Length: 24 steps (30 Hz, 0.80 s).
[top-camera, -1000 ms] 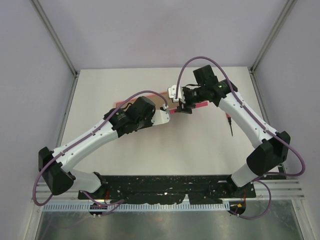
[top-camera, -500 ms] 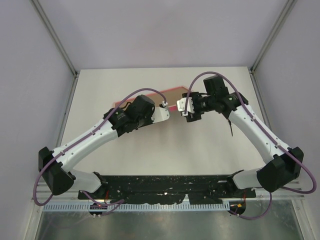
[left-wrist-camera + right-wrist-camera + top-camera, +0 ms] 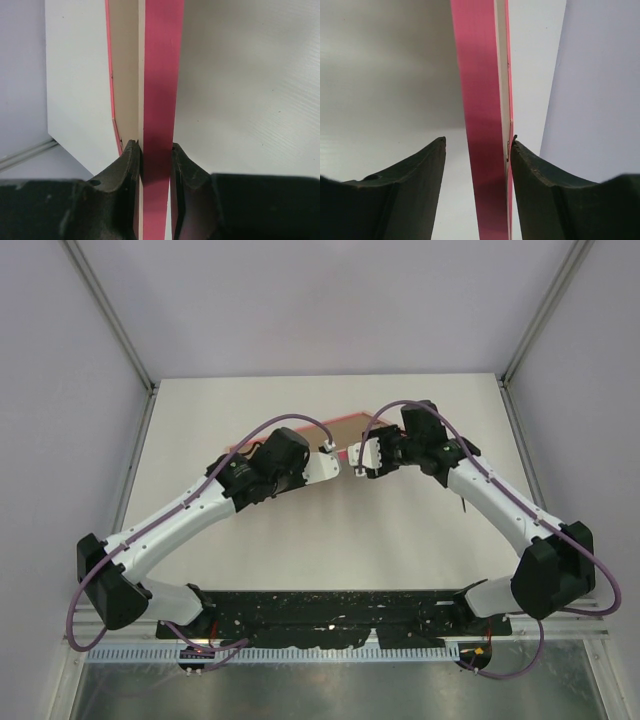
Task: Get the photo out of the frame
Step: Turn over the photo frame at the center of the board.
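The pink frame stands on edge over the table, held between the two arms. My left gripper is shut on its pink rim, one finger on each face. The frame's pale beige back shows to the left of the rim. My right gripper is open and straddles the same rim of the frame; its right finger touches the back edge and the left finger stands apart. From above, a brown back panel shows between the left gripper and the right gripper. The photo is hidden.
The white table is boxed in by pale walls with metal posts at the back corners. A thin dark object lies on the table beside the right forearm. The arm bases sit on a black rail at the near edge.
The right gripper drew off to the right and then came back left onto the frame's end, now straddling its rim. The left gripper kept its grip.
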Available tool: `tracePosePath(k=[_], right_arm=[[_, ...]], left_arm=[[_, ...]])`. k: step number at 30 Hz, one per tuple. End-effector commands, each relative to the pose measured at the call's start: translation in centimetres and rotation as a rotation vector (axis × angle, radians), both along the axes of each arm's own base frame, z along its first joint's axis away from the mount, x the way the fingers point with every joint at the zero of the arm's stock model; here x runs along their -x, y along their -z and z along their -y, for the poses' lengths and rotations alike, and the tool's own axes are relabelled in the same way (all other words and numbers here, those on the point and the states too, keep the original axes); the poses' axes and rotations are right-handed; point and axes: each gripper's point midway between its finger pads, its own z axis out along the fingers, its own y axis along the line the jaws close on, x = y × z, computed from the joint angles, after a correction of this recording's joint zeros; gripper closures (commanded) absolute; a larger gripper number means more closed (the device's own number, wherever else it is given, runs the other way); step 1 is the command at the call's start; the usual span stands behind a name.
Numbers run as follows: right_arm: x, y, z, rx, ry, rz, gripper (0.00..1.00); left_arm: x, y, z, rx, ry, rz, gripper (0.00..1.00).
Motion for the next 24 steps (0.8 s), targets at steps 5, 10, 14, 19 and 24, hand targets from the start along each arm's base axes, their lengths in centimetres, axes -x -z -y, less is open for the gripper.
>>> tracePosePath(k=[5,10,14,19,24], right_arm=[[-1.9,-1.8,-0.2,-0.015,0.02,0.094,0.76],[-1.2,-3.0,-0.3,-0.019,0.004,0.069,0.83],[-0.2,-3.8,-0.6,-0.024,-0.018,0.01,0.89],[0.7,-4.8,-1.0,-0.04,-0.055,-0.039,0.92],[1.8,-5.2,-1.2,-0.048,-0.086,-0.073,0.92]], left_arm=[[0.0,-2.0,0.4,0.082,-0.022,0.013,1.0],[0.4,-2.0,0.4,0.056,0.009,-0.012,0.96],[1.1,-2.2,0.7,0.058,0.048,-0.033,0.52],[1.6,-2.4,1.3,0.037,0.105,-0.021,0.25],[1.5,-1.7,1.9,-0.014,0.133,-0.047,0.29]])
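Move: The photo frame stands steeply on edge. Its raised upper rim already sits in the left fingers, and the stretch for the right hand lies between its open fingers, about 1 cm ahead and level. The frame's middle is roughly 8 cm ahead, 6 right and 9 below the left hand; from the right hand it is about 11 left, 1 ahead and 9 below. The screwdriver lies some 18 cm right of the right hand, 8 back and 19 below. The frame's upper rim passes from the left grip to the right: the right hand eases about 1 cm forward and shuts its fingers on it while the left still holds. Then the left fingers open wide and that hand backs off roughly 1.5 cm, drifting right, as the right hand keeps its pinch and draws the rim up nearly 3 cm and some 1.5 cm back. ##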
